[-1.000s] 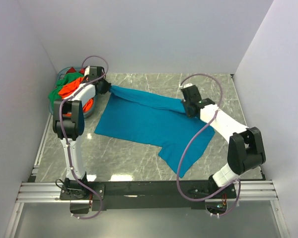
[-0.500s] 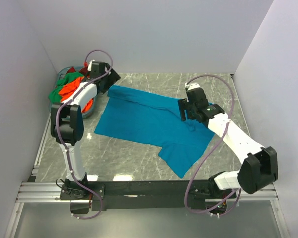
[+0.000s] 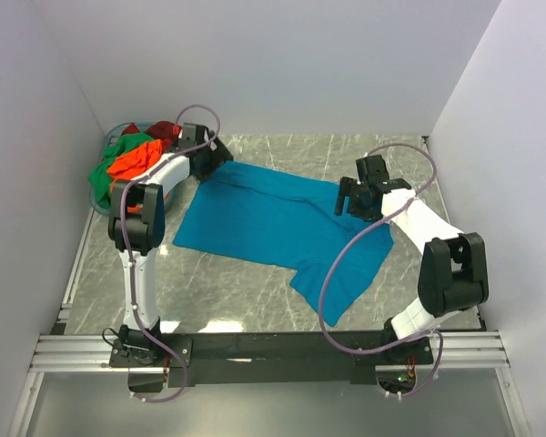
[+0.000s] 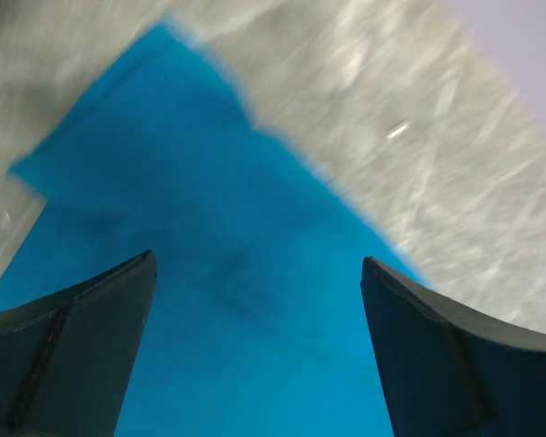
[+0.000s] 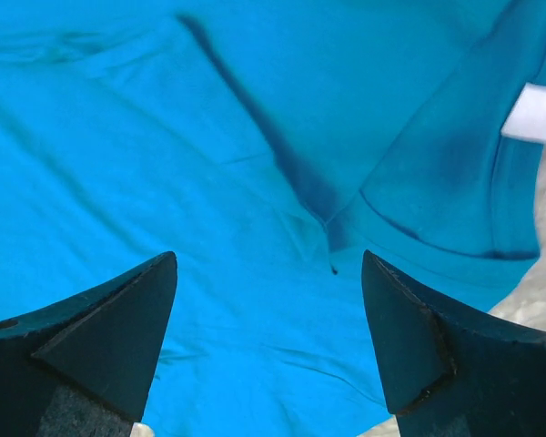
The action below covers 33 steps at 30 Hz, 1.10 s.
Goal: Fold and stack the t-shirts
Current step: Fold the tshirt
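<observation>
A teal-blue t-shirt (image 3: 273, 223) lies spread on the marble table, a sleeve end toward the front right. My left gripper (image 3: 217, 157) is open and empty above its far left corner; the left wrist view shows that corner (image 4: 209, 264) between the spread fingers. My right gripper (image 3: 350, 202) is open and empty above the shirt's right side near the collar; the right wrist view shows the collar and its white label (image 5: 532, 114) beside the creased cloth (image 5: 255, 209). Orange (image 3: 132, 162), green (image 3: 118, 150) and dark red (image 3: 164, 130) t-shirts are heaped at the far left.
The heaped shirts sit in a round teal-rimmed basket (image 3: 97, 196) in the far left corner. White walls close the table on the left, back and right. Bare marble (image 3: 237, 291) runs along the front of the shirt.
Both grippers let go of the teal-blue shirt and opened. The shirt's raised far edge dropped flat. The left gripper moved right and the right gripper drew back to the right.
</observation>
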Available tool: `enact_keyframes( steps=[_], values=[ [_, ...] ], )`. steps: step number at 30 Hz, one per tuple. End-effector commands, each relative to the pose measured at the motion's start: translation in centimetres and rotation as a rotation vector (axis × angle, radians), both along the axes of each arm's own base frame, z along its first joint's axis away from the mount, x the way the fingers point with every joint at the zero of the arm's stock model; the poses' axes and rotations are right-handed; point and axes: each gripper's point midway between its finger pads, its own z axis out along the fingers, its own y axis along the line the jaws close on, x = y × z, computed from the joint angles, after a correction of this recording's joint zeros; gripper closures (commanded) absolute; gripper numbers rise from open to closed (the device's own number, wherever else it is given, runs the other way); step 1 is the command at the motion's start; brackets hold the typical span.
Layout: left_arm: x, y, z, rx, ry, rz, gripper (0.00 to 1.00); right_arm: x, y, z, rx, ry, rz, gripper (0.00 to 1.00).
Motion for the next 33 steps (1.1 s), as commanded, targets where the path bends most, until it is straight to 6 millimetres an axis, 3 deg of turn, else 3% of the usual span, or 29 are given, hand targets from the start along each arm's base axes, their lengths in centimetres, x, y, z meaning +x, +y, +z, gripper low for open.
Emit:
enact_keyframes(
  steps=[1,10,12,16,18,19,24,27,30,33],
  values=[
    [-2.2,-0.9,-0.4,-0.02,0.022,-0.043,0.01,-0.4,-1.1,-1.2,0.079,0.052,-0.117,0.12],
    [-10.3,0.0,-5.4,-0.003,0.177,-0.036,0.01,-5.3,-1.8,-6.8,0.147,0.198,-0.14,0.12],
    [-11.3,0.1,-5.2,-0.008,0.178,-0.038,0.01,-5.7,-2.2,-7.5,0.159,0.216,-0.164,0.12],
    [-14.8,0.4,-6.7,0.017,0.239,-0.036,0.01,-6.3,-3.9,-8.5,0.168,0.236,-0.222,0.12],
    [-15.8,0.3,-6.3,0.004,0.234,-0.033,0.01,-6.4,-5.2,-9.1,0.169,0.252,-0.259,0.13],
    [-17.0,0.3,-7.1,0.003,0.26,-0.035,0.01,-6.3,-5.8,-9.3,0.16,0.253,-0.275,0.13],
    [-18.7,0.7,-5.8,0.026,0.255,-0.017,0.01,-6.0,-7.8,-9.9,0.157,0.269,-0.336,0.13],
    [-18.6,1.3,-4.0,0.048,0.228,-0.003,0.01,-5.2,-9.2,-8.7,0.127,0.242,-0.356,0.13],
    [-18.6,1.4,-1.8,0.039,0.192,0.007,0.01,-3.1,-8.8,-5.5,0.157,0.143,-0.305,0.14],
    [-17.5,4.4,-0.3,0.09,0.16,0.119,0.01,-2.0,-7.7,-2.7,0.212,0.076,-0.248,0.16]
  ],
)
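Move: For the left hand, the far left part of the t-shirt lies about 3 cm back and 5 cm below, with the clothes basket's middle some 22 cm to the hand's left and about level in reach. For the right hand, the t-shirt's right part is roughly 5 cm back, 2 cm right and 8 cm below; the shirt's near flap hangs about 27 cm back and 5 cm left of that hand. Both open hands sink onto the t-shirt, left dragging it back over some 18 cm, right sweeping back then rightward. ##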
